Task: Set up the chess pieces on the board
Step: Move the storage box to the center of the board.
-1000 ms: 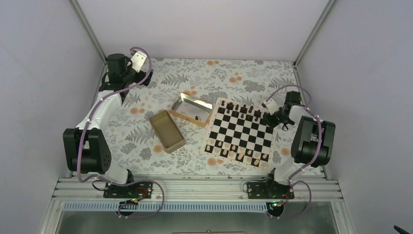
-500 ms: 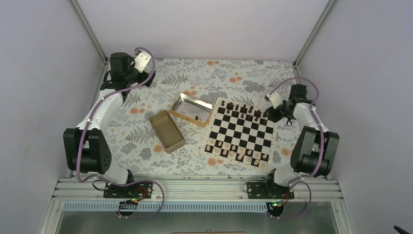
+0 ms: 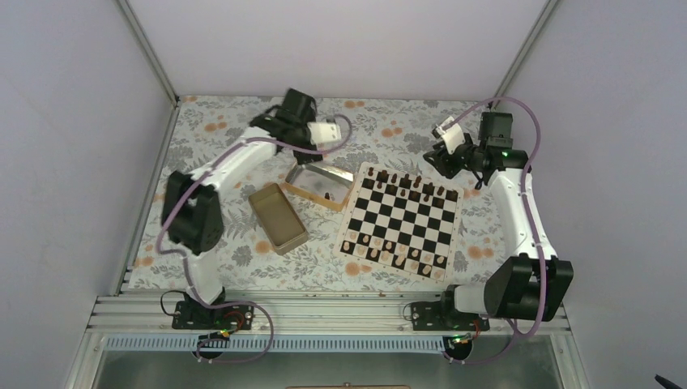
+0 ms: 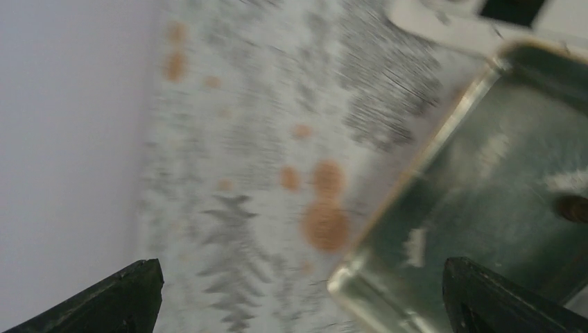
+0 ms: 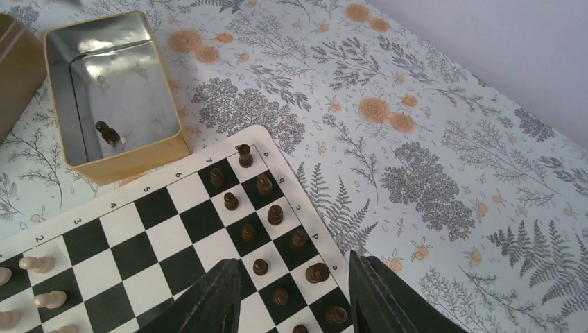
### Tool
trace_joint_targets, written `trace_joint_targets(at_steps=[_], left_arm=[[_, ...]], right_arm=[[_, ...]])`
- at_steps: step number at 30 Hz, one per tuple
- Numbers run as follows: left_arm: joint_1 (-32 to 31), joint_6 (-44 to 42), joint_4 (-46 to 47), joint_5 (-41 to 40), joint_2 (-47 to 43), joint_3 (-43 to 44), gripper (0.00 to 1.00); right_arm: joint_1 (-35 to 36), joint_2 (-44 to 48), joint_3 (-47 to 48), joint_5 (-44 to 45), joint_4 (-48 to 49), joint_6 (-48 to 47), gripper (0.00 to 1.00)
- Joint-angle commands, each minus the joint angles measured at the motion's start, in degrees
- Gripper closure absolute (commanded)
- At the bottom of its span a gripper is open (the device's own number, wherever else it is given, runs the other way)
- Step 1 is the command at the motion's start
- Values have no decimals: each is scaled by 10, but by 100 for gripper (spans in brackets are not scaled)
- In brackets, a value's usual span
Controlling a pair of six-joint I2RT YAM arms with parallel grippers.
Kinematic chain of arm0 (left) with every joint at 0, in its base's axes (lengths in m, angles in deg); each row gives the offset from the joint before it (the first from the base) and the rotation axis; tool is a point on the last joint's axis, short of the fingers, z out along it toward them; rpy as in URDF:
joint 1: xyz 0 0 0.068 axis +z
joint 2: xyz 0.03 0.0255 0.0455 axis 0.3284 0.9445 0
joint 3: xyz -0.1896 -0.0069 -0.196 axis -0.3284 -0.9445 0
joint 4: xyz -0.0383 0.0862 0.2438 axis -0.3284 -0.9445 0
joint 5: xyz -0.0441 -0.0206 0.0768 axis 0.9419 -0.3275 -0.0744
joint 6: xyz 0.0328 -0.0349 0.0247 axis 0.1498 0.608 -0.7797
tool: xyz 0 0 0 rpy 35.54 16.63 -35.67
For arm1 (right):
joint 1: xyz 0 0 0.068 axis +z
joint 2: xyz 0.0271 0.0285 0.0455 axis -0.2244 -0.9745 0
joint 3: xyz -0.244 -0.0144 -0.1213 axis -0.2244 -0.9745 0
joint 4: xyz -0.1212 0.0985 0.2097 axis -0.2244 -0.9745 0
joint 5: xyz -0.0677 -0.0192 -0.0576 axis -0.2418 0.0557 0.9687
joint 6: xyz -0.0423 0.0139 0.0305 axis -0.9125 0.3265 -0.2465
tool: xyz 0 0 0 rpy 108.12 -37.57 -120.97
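The board (image 3: 403, 223) lies right of centre, its black and white squares framed by a pale border. Dark chess pieces (image 3: 403, 183) fill its two far rows, seen close in the right wrist view (image 5: 270, 215). One more dark piece (image 5: 107, 133) lies inside the open golden tin (image 3: 306, 172). My right gripper (image 5: 292, 262) hangs open above those rows with nothing between its fingers, over the board's far right corner (image 3: 440, 160). My left gripper (image 4: 301, 267) is wide open and empty above the tin's far corner (image 3: 317, 144). The left wrist view is blurred.
Pale pieces (image 3: 394, 253) stand along the board's near rows. The tin's lid (image 3: 277, 217) lies upside down left of the board. Grey walls and metal posts enclose the floral tablecloth (image 3: 243, 162).
The left arm swung from the far left corner to above the open tin. The right arm rose from the board's far right corner, drew back, and its jaws widened.
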Motion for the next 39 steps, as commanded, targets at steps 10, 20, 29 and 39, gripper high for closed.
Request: trace_joint_targets(at_steps=[10,20,29,39], left_arm=[[-66,-70,-104,-80,163,74,0],[-67,-64,-90,-94,239,138,3],[-67,-57,-110,-87,286,196,23],[-60,-44,-131,-81,305,219,49]], right_arm=[[10,8,-36,-19,62,54,58],[12,3,-58,2,77,50,57],[12,5,-63,12,84,52,57],[12,2,-65,18,86,56,57]])
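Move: The left hand, high and wide open, has the middle of the storage box about 4 cm to its right, 5 cm back and 18 cm below; the box's far wall is 5 cm right and about 1 cm ahead, 16 cm down. The brown bin lies 16 cm back and 7 cm left, the chessboard's middle 16 cm back and 30 cm right. From the right hand the storage box is some 31 cm left, 5 cm ahead, 21 cm down. Down fast about 15 cm and slightly back, the left hand tilts some 20 degrees steeper, then lifts a little and works forward about 5 cm and to the right before sinking again over the storage box's far wall. Its fingers close from wide to about half, one outside and one inside, the inner one coming against the wall. The right hand just sinks about 2 cm, clear of the board. ##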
